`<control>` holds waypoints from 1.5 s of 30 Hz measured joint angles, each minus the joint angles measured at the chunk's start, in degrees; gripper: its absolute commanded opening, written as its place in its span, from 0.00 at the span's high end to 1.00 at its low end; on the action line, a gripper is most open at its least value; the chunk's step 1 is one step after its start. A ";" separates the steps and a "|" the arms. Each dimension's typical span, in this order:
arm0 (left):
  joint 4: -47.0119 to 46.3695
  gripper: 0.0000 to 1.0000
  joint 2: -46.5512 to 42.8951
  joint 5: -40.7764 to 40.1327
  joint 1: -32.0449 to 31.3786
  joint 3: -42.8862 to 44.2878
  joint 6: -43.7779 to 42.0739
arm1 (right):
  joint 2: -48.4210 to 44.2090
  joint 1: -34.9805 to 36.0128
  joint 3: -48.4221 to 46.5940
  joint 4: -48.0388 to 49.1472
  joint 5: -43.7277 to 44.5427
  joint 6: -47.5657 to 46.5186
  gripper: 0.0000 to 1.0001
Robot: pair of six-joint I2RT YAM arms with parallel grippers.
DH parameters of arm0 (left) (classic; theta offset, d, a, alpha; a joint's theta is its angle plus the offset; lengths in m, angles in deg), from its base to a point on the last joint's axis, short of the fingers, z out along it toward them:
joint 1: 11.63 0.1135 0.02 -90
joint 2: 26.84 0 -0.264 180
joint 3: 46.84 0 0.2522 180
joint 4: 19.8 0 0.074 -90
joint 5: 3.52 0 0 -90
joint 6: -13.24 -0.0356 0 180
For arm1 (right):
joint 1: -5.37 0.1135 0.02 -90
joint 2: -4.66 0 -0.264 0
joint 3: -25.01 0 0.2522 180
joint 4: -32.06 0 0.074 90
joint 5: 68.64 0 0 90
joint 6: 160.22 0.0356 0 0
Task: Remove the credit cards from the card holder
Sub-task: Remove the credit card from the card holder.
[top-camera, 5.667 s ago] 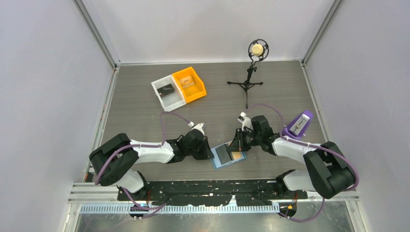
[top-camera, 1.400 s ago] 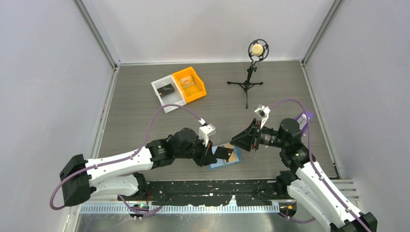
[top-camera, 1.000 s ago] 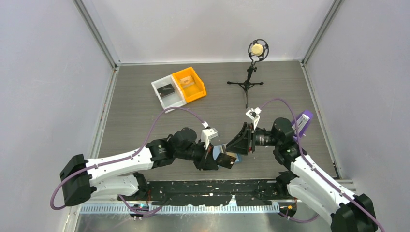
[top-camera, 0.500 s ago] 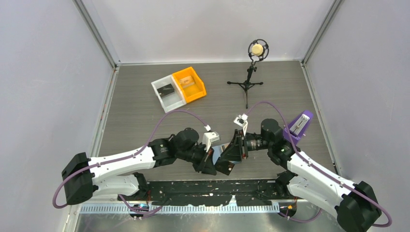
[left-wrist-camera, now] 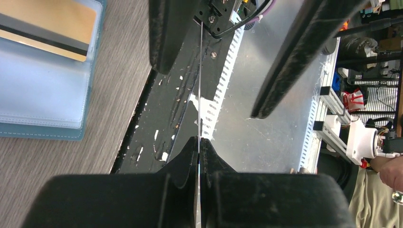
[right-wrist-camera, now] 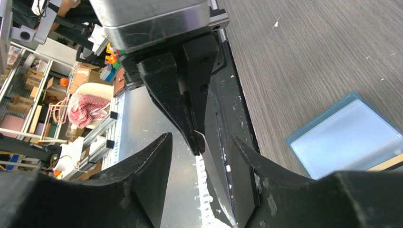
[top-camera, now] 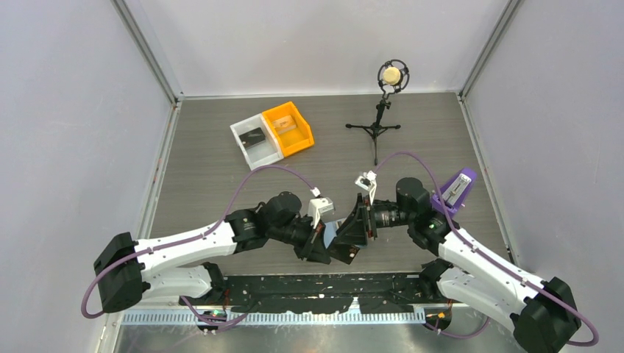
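Note:
My left gripper (top-camera: pixel 324 247) is shut on the black credit card (left-wrist-camera: pixel 200 90), which shows edge-on as a thin line in the left wrist view and is held above the table's near edge. My right gripper (right-wrist-camera: pixel 200 142) is open, with its fingers (left-wrist-camera: pixel 290 61) on either side of the card's (right-wrist-camera: pixel 216 183) free end and not closed on it. The light-blue card holder (left-wrist-camera: pixel 43 90) lies open on the table, mostly hidden under the grippers in the top view (top-camera: pixel 332 229). The tan credit card (left-wrist-camera: pixel 52 23) sits in its pocket.
A white bin (top-camera: pixel 255 141) and an orange bin (top-camera: pixel 288 127) stand at the back left, each with a small item inside. A microphone stand (top-camera: pixel 379 118) is at the back. A purple wedge stand (top-camera: pixel 452 190) sits to the right. The black base rail (left-wrist-camera: pixel 161 128) runs under the grippers.
The left gripper pulled the black card out of the holder and raised it on edge. The right gripper swung left to straddle it. Almost nothing has moved in the last half second.

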 measured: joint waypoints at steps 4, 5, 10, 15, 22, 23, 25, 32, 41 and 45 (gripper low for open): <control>-0.24 1.00 0.00 0.90 0.09 0.00 0.00 | 2.12 0.00 0.07 0.68 -1.05 0.46 0.52; -0.24 1.00 0.00 1.01 0.09 0.00 -0.04 | 2.36 0.04 0.13 0.90 -1.22 0.70 0.52; 0.20 1.00 -0.04 1.25 0.33 0.02 -0.66 | 2.56 0.63 0.50 2.38 -2.19 1.92 0.60; 1.46 1.00 -1.53 1.51 0.68 0.09 -1.44 | 2.58 1.22 0.59 4.79 -2.64 3.58 0.60; 1.51 1.00 -2.29 2.64 0.76 0.42 -1.90 | 5.18 2.40 1.51 10.01 -3.21 6.71 0.84; 1.51 1.00 -2.29 2.78 0.79 0.42 -1.97 | 5.62 2.58 1.55 10.36 -3.19 6.84 0.91; 1.70 0.97 -2.23 2.97 0.85 0.42 -2.08 | 6.05 2.84 1.60 10.78 -3.21 7.37 0.94; 2.91 0.55 -3.21 1.18 3.89 0.46 -1.75 | 4.74 2.99 1.86 12.94 1.99 11.78 0.95; 2.40 0.32 -17.42 -9.16 8.26 -2.10 -0.17 | 2.34 2.99 5.55 26.12 20.15 27.41 0.95; 1.90 0.31 -17.62 -9.81 8.26 -2.19 1.16 | 3.21 2.99 7.10 31.67 27.17 32.87 0.95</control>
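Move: The left hand already holds the black credit card by its edge, the card's middle about 4 cm to its right and 2 cm below. From the right hand's half-open fingers, which straddle the card, its middle is some 3 cm back, 1 cm right and 3 cm down. The open card holder lies on the table, about 5 cm right and 2 cm forward of the left hand, roughly 14 cm below. The right fingers, after edging a couple of centimetres left and slightly back, close and pinch the black credit card near its far edge while the left hand keeps its grip. The left fingers then open wide and come free, withdrawing forward, up and left; the right hand carries the card about 8 cm forward and some 5 cm up, turning about 25 degrees clockwise and rolling its left side up. ##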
